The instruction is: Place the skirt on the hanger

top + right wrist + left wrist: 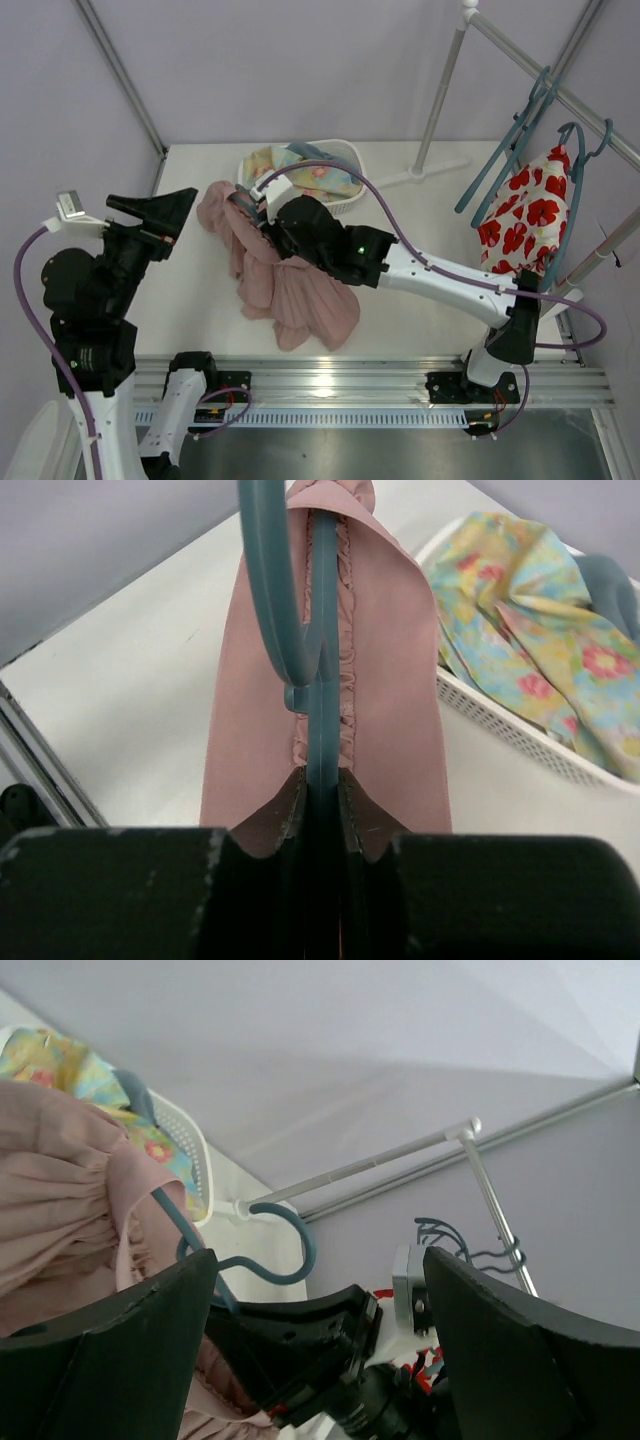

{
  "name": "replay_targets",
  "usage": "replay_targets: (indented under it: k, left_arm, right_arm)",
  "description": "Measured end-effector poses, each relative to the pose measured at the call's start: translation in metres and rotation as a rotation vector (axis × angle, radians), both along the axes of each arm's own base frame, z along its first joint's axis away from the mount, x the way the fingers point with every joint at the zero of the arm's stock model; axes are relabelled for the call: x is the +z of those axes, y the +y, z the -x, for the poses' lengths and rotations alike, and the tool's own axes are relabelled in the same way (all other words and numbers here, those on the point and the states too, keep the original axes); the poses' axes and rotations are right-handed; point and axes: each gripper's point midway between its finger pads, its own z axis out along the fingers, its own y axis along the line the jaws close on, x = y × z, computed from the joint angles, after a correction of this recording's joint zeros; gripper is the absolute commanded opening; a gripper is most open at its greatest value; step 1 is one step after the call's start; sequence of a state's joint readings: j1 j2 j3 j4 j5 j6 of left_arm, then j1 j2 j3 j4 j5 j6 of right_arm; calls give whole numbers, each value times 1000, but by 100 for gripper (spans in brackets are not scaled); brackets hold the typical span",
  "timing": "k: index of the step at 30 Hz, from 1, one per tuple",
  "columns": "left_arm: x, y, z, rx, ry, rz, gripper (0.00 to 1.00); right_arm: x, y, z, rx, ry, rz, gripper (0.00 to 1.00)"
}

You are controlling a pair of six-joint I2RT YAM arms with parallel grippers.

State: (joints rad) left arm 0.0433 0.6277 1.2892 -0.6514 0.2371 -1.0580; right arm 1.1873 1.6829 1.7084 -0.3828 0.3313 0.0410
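Observation:
The dusty-pink skirt (pixel 292 285) hangs in a heap from the teal hanger (pixel 272 590) down onto the table's middle. My right gripper (pixel 262 208) is shut on the hanger's stem (pixel 322 780), with the skirt's gathered waistband (pixel 345 660) draped over only the far arm of the hanger. In the left wrist view the hanger's hook (pixel 292 1232) stands free above the pink fabric (pixel 60 1190). My left gripper (pixel 172 215) stands open just left of the skirt, its fingers (pixel 120 1350) wide apart with nothing between them.
A white basket (pixel 352 155) with a yellow-and-blue floral cloth (pixel 315 178) sits behind the skirt. At the right, a metal rack (pixel 520 60) carries more teal hangers (pixel 520 130) and a white cloth with red flowers (pixel 525 220).

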Motion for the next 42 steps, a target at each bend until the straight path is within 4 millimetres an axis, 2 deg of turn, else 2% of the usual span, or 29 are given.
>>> replay_targets:
  k: [5,10,18,22,27,30,34,38,42]
  left_arm:
    - [14,-10,22,-71,-98,-126,87]
    - [4,-26,22,-195,-115,-260,84]
    - [-38,-22,16,-247,-30,-479,84]
    - [-61,-9,6,-206,41,-554,84]
    - [-118,9,-14,-169,208,-610,85]
    - [-141,15,-25,-172,290,-634,85]
    - [-153,20,-37,-176,339,-663,85]
    - [-162,22,-45,-185,374,-683,86]
    - [-166,24,-50,-185,388,-701,86]
  right_arm:
    - [24,-34,-3,-137,17,-45,0]
    - [49,-65,-5,-254,27,-109,0]
    - [68,-120,-11,-448,14,-141,0]
    - [77,-155,-26,-587,11,-132,0]
    - [104,-205,-48,-791,-2,-158,0]
    - [120,-236,-59,-901,-16,-182,0]
    - [134,-275,-72,-1021,-26,-206,0]
    - [139,-304,-85,-1136,-28,-206,0]
    - [137,-312,-99,-1205,-38,-180,0]
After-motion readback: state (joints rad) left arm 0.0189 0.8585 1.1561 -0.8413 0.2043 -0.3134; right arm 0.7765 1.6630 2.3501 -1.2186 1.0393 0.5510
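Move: The bare stretch of rack rail, where the pink skirt's hanger is being taken, lies about 36 cm to the right of the right hand, 14 cm farther out and some 18 cm higher. The empty hangers hang roughly 4 cm to the right of that stretch. The red-flowered skirt is some 46 cm right of the hand, 6 cm ahead and a little lower. The basket stands about 20 cm ahead, 4 cm right and well below. From the left hand, the rail stretch is around 48 cm right, 18 cm ahead and 7 cm up. The pink skirt on its hanger is carried to the robot's right by the right hand, about 31 cm towards the rack, rising some 14 cm and later also reaching forward; the closed fingers keep their pinch while the hand turns roughly 70 degrees clockwise. The empty left hand, still open, lifts and draws back slightly, then sinks and eases forward, rolling its left side up. ##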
